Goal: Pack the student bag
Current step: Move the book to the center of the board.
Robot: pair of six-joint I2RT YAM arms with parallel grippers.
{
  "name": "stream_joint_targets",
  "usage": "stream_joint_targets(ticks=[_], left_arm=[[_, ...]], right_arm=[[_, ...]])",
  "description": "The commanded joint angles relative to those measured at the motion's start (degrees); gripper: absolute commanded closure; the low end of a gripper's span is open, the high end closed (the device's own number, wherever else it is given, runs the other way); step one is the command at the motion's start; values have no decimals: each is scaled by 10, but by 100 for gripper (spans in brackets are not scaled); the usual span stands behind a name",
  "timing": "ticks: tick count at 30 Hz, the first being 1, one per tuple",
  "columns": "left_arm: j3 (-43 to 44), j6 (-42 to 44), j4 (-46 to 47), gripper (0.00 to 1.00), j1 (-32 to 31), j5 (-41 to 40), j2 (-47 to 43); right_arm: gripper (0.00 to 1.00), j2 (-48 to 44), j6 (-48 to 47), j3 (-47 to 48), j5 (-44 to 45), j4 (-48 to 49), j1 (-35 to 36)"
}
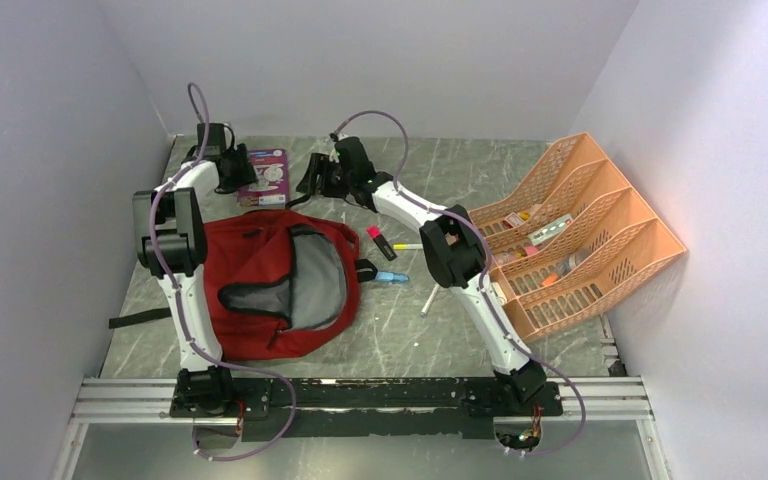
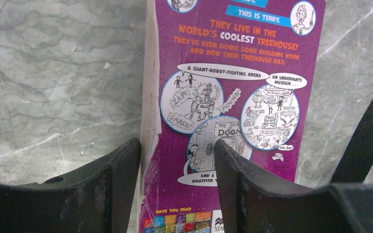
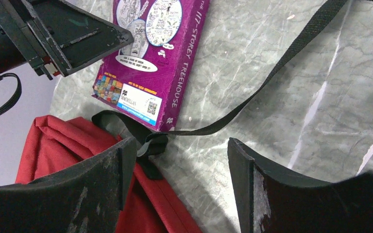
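Note:
The student bag (image 1: 260,300), dark red with its grey-lined mouth unzipped, lies flat in front of the left arm. Behind it a purple paperback book (image 1: 268,172) lies flat on the table. My left gripper (image 1: 243,176) stands open over the book (image 2: 233,97). Its left finger is beside the page edge and its right finger (image 2: 233,179) is over the cover. My right gripper (image 3: 179,145) is open and holds nothing. It hangs over bare table at the bag's top corner (image 3: 53,145), near a black strap (image 3: 272,73).
An orange desk organiser (image 1: 600,200) with small stationery in its slots stands at the right. A pink highlighter (image 1: 380,241), a blue item (image 1: 393,277) and a white pen (image 1: 428,300) lie on the grey marble table (image 1: 460,170) between bag and organiser. Walls close in on three sides.

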Motion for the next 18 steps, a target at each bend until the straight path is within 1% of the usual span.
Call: stream_joint_targets(ticks=[1,6,9,13,16,18], left_arm=[[-2,15,8,42,-20,60,17],[-11,24,8,55,-61,82,14],[-9,35,6,59,-85,85,18],[-5,33,8,69,-101,99,27],[-6,30,11,74,-111,111,31],[-6,30,14,75,-120,114,33]], right_arm=[[28,8,0,-9,-6,16,-6],[28,6,2,-14,3,12,-17],[28,6,7,-19,4,11,-29],[27,15,5,-8,1,0,-47],[27,27,-2,15,8,-27,-57],[26,26,-6,14,20,-37,-63]])
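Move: The book's middle is about 5 cm to the left gripper's right, 3 cm ahead and a centimetre below, with its fingers at the book's left edge. The black strap lies some 15 cm right and 3 cm back of this gripper, 3 cm lower; the red bag's middle is roughly 28 cm back, 12 cm right and level. From the right gripper, the book's middle lies around 12 cm left, 5 cm ahead and 5 cm down. Bring the left gripper about 12 cm right at table level, pushing the book along by its left edge, turning clockwise some 15 degrees and narrowing the fingers astride that edge, one outside it and one over the cover. After a short wait, shift the open right gripper some 5 cm right and 4 cm forward, sinking slightly, ahead of the oncoming spine. ##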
